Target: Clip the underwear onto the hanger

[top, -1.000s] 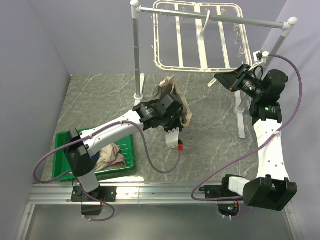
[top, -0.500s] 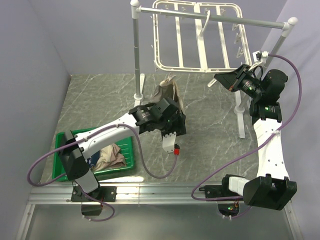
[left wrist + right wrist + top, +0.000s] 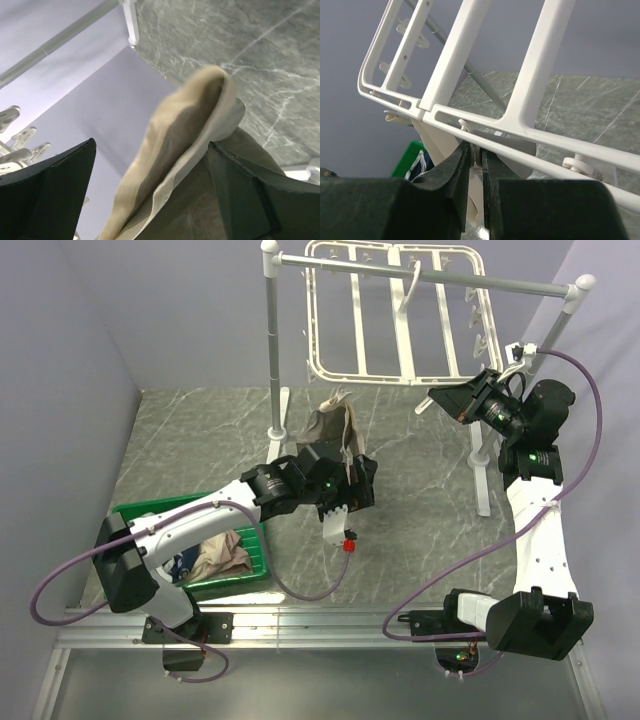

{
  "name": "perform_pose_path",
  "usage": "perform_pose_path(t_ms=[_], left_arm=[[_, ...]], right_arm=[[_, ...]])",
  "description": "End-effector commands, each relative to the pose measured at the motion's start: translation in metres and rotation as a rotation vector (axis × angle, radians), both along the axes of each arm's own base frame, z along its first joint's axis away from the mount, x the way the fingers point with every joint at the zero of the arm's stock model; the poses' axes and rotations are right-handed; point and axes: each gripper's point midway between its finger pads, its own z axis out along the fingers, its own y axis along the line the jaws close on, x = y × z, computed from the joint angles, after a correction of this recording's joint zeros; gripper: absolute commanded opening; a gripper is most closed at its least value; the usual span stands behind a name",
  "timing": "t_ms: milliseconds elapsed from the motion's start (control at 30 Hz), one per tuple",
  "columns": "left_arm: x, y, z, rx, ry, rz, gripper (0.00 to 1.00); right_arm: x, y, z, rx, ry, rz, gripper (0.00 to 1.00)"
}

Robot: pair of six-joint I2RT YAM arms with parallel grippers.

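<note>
The underwear (image 3: pixel 336 426), taupe with a pale waistband, hangs in the air below the lower left corner of the white hanger (image 3: pixel 392 324); what holds its top I cannot make out. My left gripper (image 3: pixel 340 464) is open just below it. In the left wrist view the underwear (image 3: pixel 186 145) droops between the two wide-apart fingers (image 3: pixel 52 192) without being pinched. My right gripper (image 3: pixel 442 400) is at the hanger's lower edge. In the right wrist view it (image 3: pixel 477 165) is shut on a small white clip (image 3: pixel 476 154) under the hanger bar (image 3: pixel 540 65).
A green tray (image 3: pixel 150 512) at the near left holds a pinkish-beige garment (image 3: pixel 222 554) and a navy one (image 3: pixel 184 562). The white pole rack (image 3: pixel 272 340) carries the hanger, with a second post (image 3: pixel 482 475) on the right. Walls close off the left and back.
My left gripper has opened and let go of the underwear, and the left arm has drawn back toward the near edge. The underwear stays hanging. The right arm has not moved.
</note>
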Motion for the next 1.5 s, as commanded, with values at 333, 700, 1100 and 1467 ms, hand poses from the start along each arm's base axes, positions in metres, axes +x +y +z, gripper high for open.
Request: perform_pose_path(t_ms=[333,700,1100,1467], left_arm=[[0.042,-0.019,0.008,0.194,-0.137,0.034,0.99],[0.034,-0.006,0.003,0.273,0.006,0.082,0.09],[0.012,-0.024,0.035,0.025,0.304,0.171,0.00],[0.037,-0.048,0.050,-0.178,0.459,0.400,0.00]], right_arm=[[-0.008,0.004,-0.012,0.004,0.046,0.046,0.00],[-0.007,0.002,-0.012,0.008,0.045,0.042,0.00],[-0.010,0.002,-0.013,0.009,0.036,0.033,0.00],[-0.010,0.001,-0.019,-0.008,0.036,0.019,0.00]])
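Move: The underwear's loose waistband edge is just past my open left fingers, about 5 cm ahead, 1 cm to the right and 1 cm below. The left clip, which already holds the other end, is some 9 cm ahead, 5 cm left and 12 cm up; the clip in my right fingers is about 8 cm ahead, 13 cm right and 14 cm up. From my right hand the loose edge is roughly 3 cm back, 12 cm left and 15 cm down. I reach my open left hand about 5 cm forward over the waistband, shut the fingers to pinch its loose edge, and ease back a little. Then I lift it some 5 cm and carry it to the right towards the clip in my right fingers, rolling my left wrist about 30 degrees. My right hand stays put, still gripping that clip at the hanger's front rail. ##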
